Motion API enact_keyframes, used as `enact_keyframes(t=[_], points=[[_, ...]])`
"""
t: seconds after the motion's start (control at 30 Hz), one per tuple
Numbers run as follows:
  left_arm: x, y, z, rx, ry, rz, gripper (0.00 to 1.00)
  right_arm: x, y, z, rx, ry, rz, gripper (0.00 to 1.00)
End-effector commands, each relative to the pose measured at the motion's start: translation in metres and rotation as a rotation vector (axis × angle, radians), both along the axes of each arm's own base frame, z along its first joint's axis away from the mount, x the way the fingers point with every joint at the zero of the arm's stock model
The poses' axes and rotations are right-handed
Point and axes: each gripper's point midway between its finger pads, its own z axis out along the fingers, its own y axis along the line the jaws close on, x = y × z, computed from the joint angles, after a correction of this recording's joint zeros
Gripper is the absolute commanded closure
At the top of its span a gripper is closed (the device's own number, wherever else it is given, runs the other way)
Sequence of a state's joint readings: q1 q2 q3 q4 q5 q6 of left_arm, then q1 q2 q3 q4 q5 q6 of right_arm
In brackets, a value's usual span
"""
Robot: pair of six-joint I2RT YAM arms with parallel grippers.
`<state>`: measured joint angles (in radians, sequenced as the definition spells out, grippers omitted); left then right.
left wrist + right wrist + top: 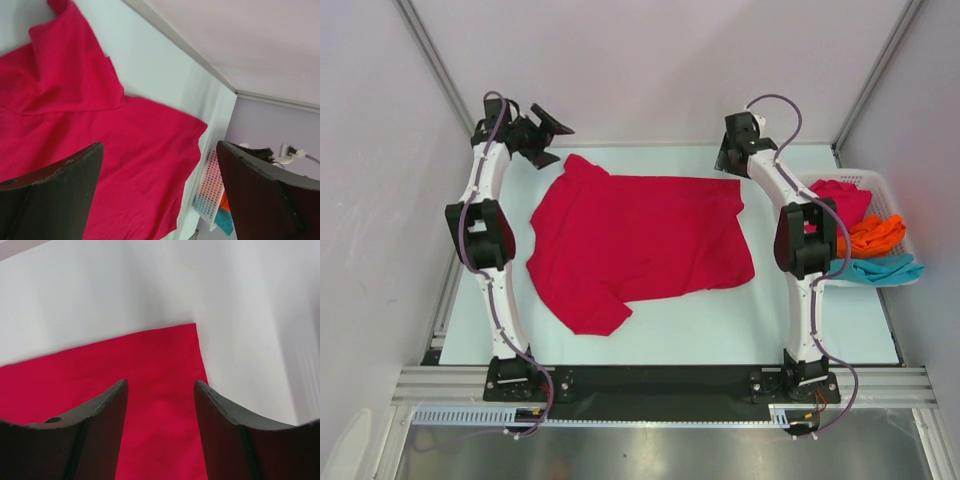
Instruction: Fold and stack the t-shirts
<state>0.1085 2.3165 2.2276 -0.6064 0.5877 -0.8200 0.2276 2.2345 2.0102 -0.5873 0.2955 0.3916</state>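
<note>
A crimson t-shirt (pixel 640 240) lies spread out in the middle of the pale table, one sleeve toward the near left. My left gripper (pixel 546 138) hovers at the shirt's far left corner; the left wrist view shows it (pixel 160 145) open wide with nothing between its fingers and the red cloth (pixel 75 115) below. My right gripper (pixel 731 160) hangs over the far right corner, open and empty (pixel 161 382) above that corner (pixel 165 355). Three more t-shirts lie crumpled in the basket: crimson (pixel 842 198), orange (pixel 876 235) and teal (pixel 882 268).
The white slatted basket (pixel 882 180) stands at the table's right edge, beside the right arm; the left wrist view catches it too (pixel 210 192). Pale walls close in the table at the back and on both sides. Bare table surface (pixel 720 320) shows in front of the shirt.
</note>
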Motion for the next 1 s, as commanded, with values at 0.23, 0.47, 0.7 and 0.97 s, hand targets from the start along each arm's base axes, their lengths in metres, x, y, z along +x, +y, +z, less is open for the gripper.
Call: enact_keyframes(t=[0.23,0.47,0.7,0.97], points=[[-0.106,-0.079,0.04,0.15,-0.082,-0.231,0.0,-0.074,0.031,0.048,0.12,-0.028,0.103,0.39],[-0.193,-0.106,0.026,0.386,-0.04,-0.332,0.0,-0.178,0.045,0.006,0.249,0.069,0.145,0.39],[-0.286,-0.133,0.014,0.45,-0.032,-0.427,0.0,-0.241,0.068,0.004,0.319,0.1,0.227,0.39],[-0.336,-0.128,-0.019,0.416,0.012,-0.391,0.0,-0.272,0.064,-0.009,0.312,0.138,0.242,0.39]])
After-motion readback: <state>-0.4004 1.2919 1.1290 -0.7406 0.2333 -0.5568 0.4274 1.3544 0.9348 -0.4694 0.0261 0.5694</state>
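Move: The left hand's likely target, the red t-shirt's near-left flap, lies about 40 cm back and 11 cm right, 19 cm below; the far-left corner is 7 cm ahead, 2 cm left. The right hand's target, the near-right corner, is some 25 cm straight back and 12 cm below, with the far-right corner about 4 cm straight ahead and the basket 32 cm right, 11 cm back. Both empty, open hands sweep back over the t-shirt towards its near edge, the left 33 cm and veering right. ##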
